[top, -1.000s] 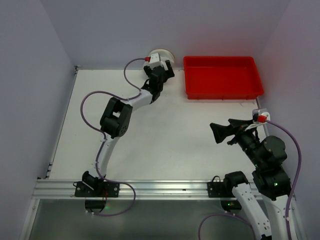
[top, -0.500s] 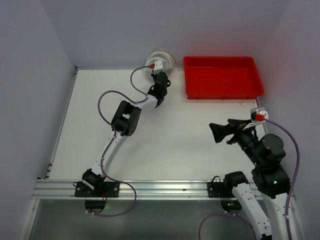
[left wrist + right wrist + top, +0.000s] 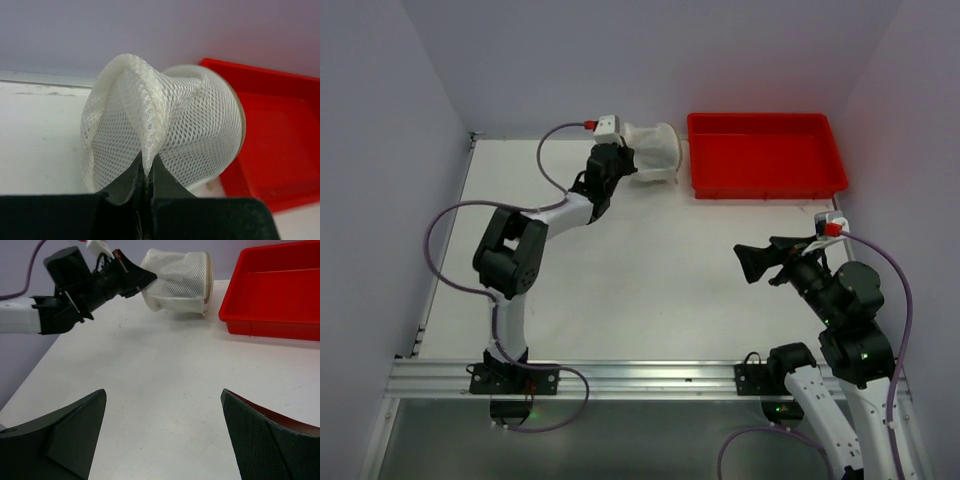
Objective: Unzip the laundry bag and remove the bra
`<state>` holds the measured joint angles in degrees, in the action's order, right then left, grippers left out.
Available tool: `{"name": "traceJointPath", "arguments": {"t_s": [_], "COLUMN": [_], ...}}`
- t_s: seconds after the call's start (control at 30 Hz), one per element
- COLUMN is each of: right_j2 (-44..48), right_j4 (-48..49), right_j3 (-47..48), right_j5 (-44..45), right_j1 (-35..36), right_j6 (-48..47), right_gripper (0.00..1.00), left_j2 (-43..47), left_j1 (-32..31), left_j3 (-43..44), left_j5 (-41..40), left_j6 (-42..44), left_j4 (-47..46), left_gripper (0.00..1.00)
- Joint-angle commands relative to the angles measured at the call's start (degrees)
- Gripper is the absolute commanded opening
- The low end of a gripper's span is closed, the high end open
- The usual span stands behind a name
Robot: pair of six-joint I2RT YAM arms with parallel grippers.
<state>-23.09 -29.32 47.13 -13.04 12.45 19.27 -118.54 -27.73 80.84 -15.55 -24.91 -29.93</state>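
The laundry bag (image 3: pixel 655 150) is a white mesh drum lying on its side at the back of the table, just left of the red tray. My left gripper (image 3: pixel 623 163) is shut on a pinched fold of its mesh at the left end; the left wrist view shows the fold (image 3: pixel 145 150) squeezed between the jaws. The bag also shows in the right wrist view (image 3: pixel 180 281). The bra and the zipper are not visible. My right gripper (image 3: pixel 752 262) is open and empty, held above the table at the right, facing the bag.
A red rectangular plastic tray (image 3: pixel 765 185) sits at the back right, its left wall almost touching the bag. Walls close in the table at the back and both sides. The left arm stretches across the left half of the table.
The left arm swung its elbow left and turned the bag, pulling it from upright against the back wall to lying on its side nearer the tray. The right gripper barely moved.
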Motion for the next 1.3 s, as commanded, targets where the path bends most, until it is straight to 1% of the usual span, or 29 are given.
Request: {"name": "traceJointPath", "arguments": {"t_s": [0.0, 0.03, 0.07, 0.13, 0.2, 0.23, 0.27, 0.3, 0.33, 0.37, 0.4, 0.43, 0.5, 0.53, 0.6, 0.63, 0.73, 0.77, 0.87, 0.9, 0.93, 1.03, 1.07, 1.1, 1.13, 1.17, 1.2, 1.23, 1.27], "right_j2": [0.8, 0.5, 0.2, -0.8, -1.3, -1.5, -2.0, -2.7, -4.5, -5.7, -7.0, -8.4, -12.1, -13.3, -16.9, -18.1, -23.1, -24.3, -28.7, -30.2, -31.0, -34.1, -35.3, -36.5, -39.1, -40.4, -41.7, -42.9, -45.1], "right_j4": [5.8, 6.5, 7.8, 9.3, 12.3, 13.7, 16.1, 17.2, 18.2, 19.8, 20.5, 21.1, 22.7, 23.3, 25.6, 26.8, 29.1, 31.8, 32.8, 33.4, 33.9, 35.5, 35.5, 35.5, 35.4, 35.1, 34.9, 34.7, 33.8], "right_j3": [-1.5, -1.9, -2.6, -3.4, -5.5, -6.3, -8.3, -9.2, -9.9, -11.3, -12.0, -12.4, -13.9, -14.3, -15.8, -16.2, -17.4, -17.9, -17.2, -17.1, -17.1, -16.2, -15.0, -14.3, -13.6, -11.9, -11.0, -10.1, -8.3], "right_j5": [-3.5, -5.3, -6.3, -8.3, -9.3, -10.1, -10.4, -10.9, -11.6, -12.9, -13.2, -13.3, -10.8, -9.6, -6.4, -5.9, -3.8, -2.9, -2.0, -1.7, -1.2, -0.5, 0.2, 0.7, 1.1, 1.5, 2.1, 3.2, 5.4], "right_j1": [0.2, 0.2, 0.2, 0.2, 0.2, 0.2, 0.2, 0.2, 0.4, 0.6, 1.2, 2.8, 5.7, 9.0, 12.0, 14.2, 17.9, 18.9, 21.3, 21.8, 23.0, 25.5, 26.3, 27.0, 28.4, 29.0, 29.9, 31.9, 33.2], "right_j6": [1.9, 2.0, 2.4, 3.9, 5.7, 6.5, 7.3, 8.9, 9.8, 10.5, 11.5, 11.7, 11.8, 11.8, 12.7, 13.2, 15.0, 15.4, 16.0, 16.1, 16.2, 16.2, 16.0, 15.3, 15.0, 14.8, 14.1, 13.5, 12.2], "right_gripper": [0.99, 0.99, 0.99, 0.99, 0.99, 0.99, 0.99, 0.98, 0.95, 0.93, 0.91, 0.88, 0.85, 0.84, 0.83, 0.82, 0.79, 0.78, 0.76, 0.75, 0.75, 0.73, 0.73, 0.73, 0.72, 0.72, 0.71, 0.70, 0.70], "left_j2": [12.1, 14.2, 18.0, 21.3, 26.4, 28.3, 32.2, 34.1, 35.8, 38.9, 40.1, 41.3, 44.1, 44.8, 46.4, 46.7, 47.3, 47.4, 48.0, 48.1, 48.3, 49.5, 50.5, 51.3, 52.1, 53.8, 54.8, 55.9, 58.1], "left_j1": [-0.5, -0.7, -0.7, -0.8, -0.9, -1.0, -1.2, -1.3, -1.3, -1.3, -1.3, -1.3, -1.3, -1.2, -1.1, -0.9, 0.0, 0.2, 0.7, 0.8, 0.8, 1.0, 1.1, 1.1, 1.1, 1.1, 1.1, 1.2, 1.2], "left_j3": [-7.1, -11.1, -13.1, -18.3, -21.9, -27.0, -29.7, -32.9, -38.7, -41.4, -44.2, -49.5, -54.4, -58.8, -64.7, -66.3, -70.3, -70.9, -71.9, -72.0, -72.0, -72.0, -71.9, -71.8, -71.4, -71.1, -70.2, -69.7, -69.1], "left_j5": [18.8, 23.6, 25.6, 31.9, 34.7, 36.7, 37.3, 37.6, 37.9, 38.0, 37.8, 37.4, 36.7, 36.0, 34.9, 33.2, 30.9, 30.5, 29.0, 28.5, 27.3, 26.3, 25.9, 25.7, 25.0, 24.5, 23.9, 22.6, 21.8], "left_j6": [-7.2, -8.6, -10.1, -13.8, -16.5, -17.5, -18.7, -21.3, -22.7, -23.9, -26.4, -27.6, -31.3, -32.9, -37.5, -38.9, -42.7, -42.9, -42.9, -42.2, -42.0, -40.8, -40.4, -39.5, -39.1, -38.6, -37.3, -36.6, -35.3], "left_j4": [1.5, 1.8, 2.1, 2.2, 4.4, 4.1, 2.4, 1.2, 0.3, -2.1, -3.4, -4.4, -7.3, -8.4, -12.2, -13.5, -13.0, -12.8, -9.5, -8.4, -6.1, -2.9, -2.0, -1.0, -0.1, 2.7, 4.5, 8.6, 10.9], "left_gripper": [0.00, 0.00, 0.00, 0.00, 0.00, 0.00, 0.00, 0.00, 0.00, 0.00, 0.00, 0.00, 0.00, 0.00, 0.00, 0.00, 0.00, 0.00, 0.01, 0.03, 0.11, 0.27, 0.41, 0.51, 0.63, 0.82, 0.89, 0.99, 1.00]}}
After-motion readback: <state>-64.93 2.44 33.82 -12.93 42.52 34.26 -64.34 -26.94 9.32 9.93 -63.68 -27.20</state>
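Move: My left hand already grips the laundry bag; its middle is about 6 cm to my right and 1 cm farther out, some 3 cm lower. I'm taking it to the clear near-middle table, roughly 32 cm back, 2 cm right and 16 cm down. The red bin is 35 cm right and 2 cm ahead. From my empty right hand, the bag is about 37 cm ahead, 18 cm left and 17 cm down, the bin 38 cm ahead and 12 cm right. With my left hand I haul the laundry bag back about 32 cm, lifting slightly before lowering it to the near-middle table, tipping the fingers down some 35 degrees, then open wide to let go. Meanwhile my right hand swings left and down, about 18 cm each way, tipping down and turning counter-clockwise, fingers narrowing partway but staying open at the bag's embroidered end. ##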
